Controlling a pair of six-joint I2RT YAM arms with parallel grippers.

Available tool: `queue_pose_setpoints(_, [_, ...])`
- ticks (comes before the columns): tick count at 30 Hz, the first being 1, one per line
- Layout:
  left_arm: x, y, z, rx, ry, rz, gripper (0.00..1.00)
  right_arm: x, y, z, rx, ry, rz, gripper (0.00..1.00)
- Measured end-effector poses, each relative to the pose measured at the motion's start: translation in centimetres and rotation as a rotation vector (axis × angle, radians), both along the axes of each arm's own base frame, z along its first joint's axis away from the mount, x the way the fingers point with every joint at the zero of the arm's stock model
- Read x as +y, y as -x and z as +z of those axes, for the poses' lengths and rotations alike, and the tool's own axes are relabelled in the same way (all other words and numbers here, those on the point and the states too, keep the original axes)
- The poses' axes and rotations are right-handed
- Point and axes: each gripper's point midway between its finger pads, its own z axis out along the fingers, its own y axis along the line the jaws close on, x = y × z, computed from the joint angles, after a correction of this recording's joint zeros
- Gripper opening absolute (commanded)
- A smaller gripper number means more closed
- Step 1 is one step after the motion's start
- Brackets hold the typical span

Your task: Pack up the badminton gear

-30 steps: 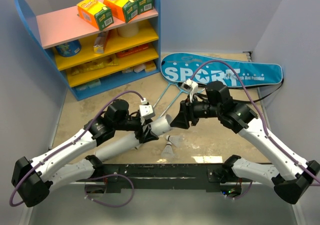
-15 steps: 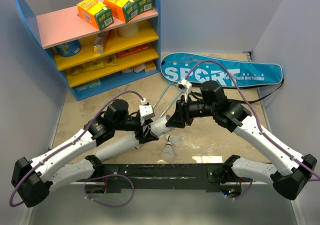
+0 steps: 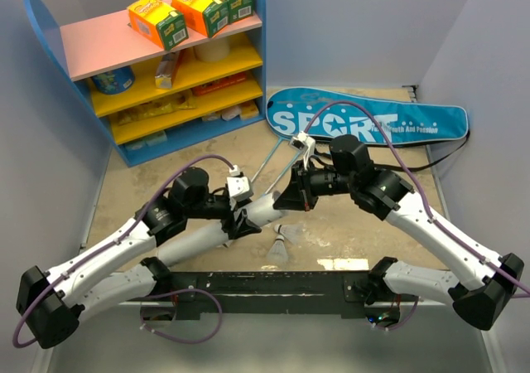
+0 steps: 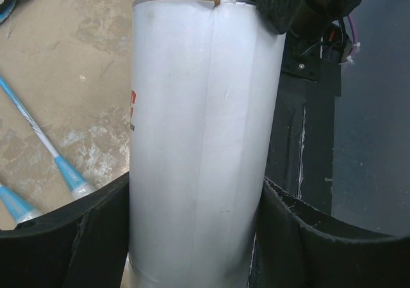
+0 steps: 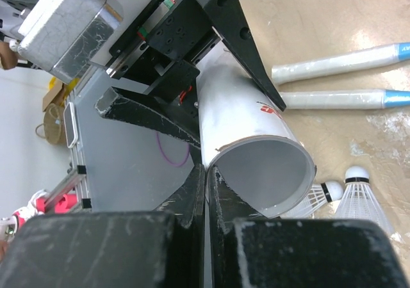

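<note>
My left gripper is shut across the body of a white tube and holds it tilted above the table. At the tube's open mouth, my right gripper is shut on the rim, one finger inside and one outside. Two white shuttlecocks lie on the table just below the mouth. Both light-blue rackets lie beyond the arms, their pale handles side by side. The blue "SPORT" bag lies flat at the back right.
A blue shelf unit with orange-green boxes on top stands at the back left. Grey walls close in on both sides. The black base rail runs along the near edge.
My right gripper has moved left to the tube's mouth and closed from half open onto the rim. The left arm has shifted slightly, still holding the tube.
</note>
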Motion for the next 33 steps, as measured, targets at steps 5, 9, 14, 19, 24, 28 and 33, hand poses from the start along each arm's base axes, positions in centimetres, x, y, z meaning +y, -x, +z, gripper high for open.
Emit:
queue_pose_setpoints(5, [0.2, 0.0, 0.0, -0.022, 0.005, 0.003, 0.0, 0.0, 0.1, -0.1, 0.002, 0.001, -0.002, 0.0])
queue_pose_setpoints(9, [0.0, 0.2, 0.4, -0.045, 0.029, -0.008, 0.0, -0.2, 0.7, 0.5, -0.017, -0.015, 0.005, 0.0])
queue_pose_setpoints(14, [0.0, 0.5, 1.1, -0.069, 0.054, -0.018, 0.0, -1.1, 1.1, 1.5, -0.077, -0.016, 0.0, 0.0])
queue_pose_setpoints(19, [0.2, 0.6, 0.5, -0.057, 0.044, -0.018, 0.0, -2.3, -0.5, 2.5, -0.151, 0.004, -0.065, 0.0])
queue_pose_setpoints(24, [0.2, 0.7, 0.5, -0.056, 0.044, -0.021, 0.0, -6.5, -6.0, 2.0, -0.201, 0.114, -0.331, 0.0])
queue_pose_setpoints(28, [0.2, 0.8, 0.5, -0.055, 0.046, -0.025, 0.0, -11.6, -11.9, -0.9, -0.178, 0.309, -0.627, 0.0])
queue_pose_setpoints(33, [0.2, 0.8, 0.6, -0.056, 0.048, -0.027, 0.0, -18.1, -15.6, -8.8, -0.004, 0.522, -0.874, 0.0])
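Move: At the raised mouth of the white tube, the right fingers are already shut on the back edge of its clear lid, whose middle lies about 3 cm ahead and 1 cm below. Some 22 cm below the right hand are the lower shuttlecock, 4 cm ahead and 1 cm right, and the upper shuttlecock, 9 cm ahead and 4 cm right. From the left hand, the lid lies 8 cm right, 3 cm ahead and 5 cm up. Peeling the clear lid off the tube, the right hand keeps its pinch and first eases up about 2 cm and slightly back and right. It then sweeps fast to the right and forward, away from the tube, 15 to 20 cm each way, sinking well below its start and swinging some 50 degrees clockwise. The left hand keeps the tube gripped almost in place. ##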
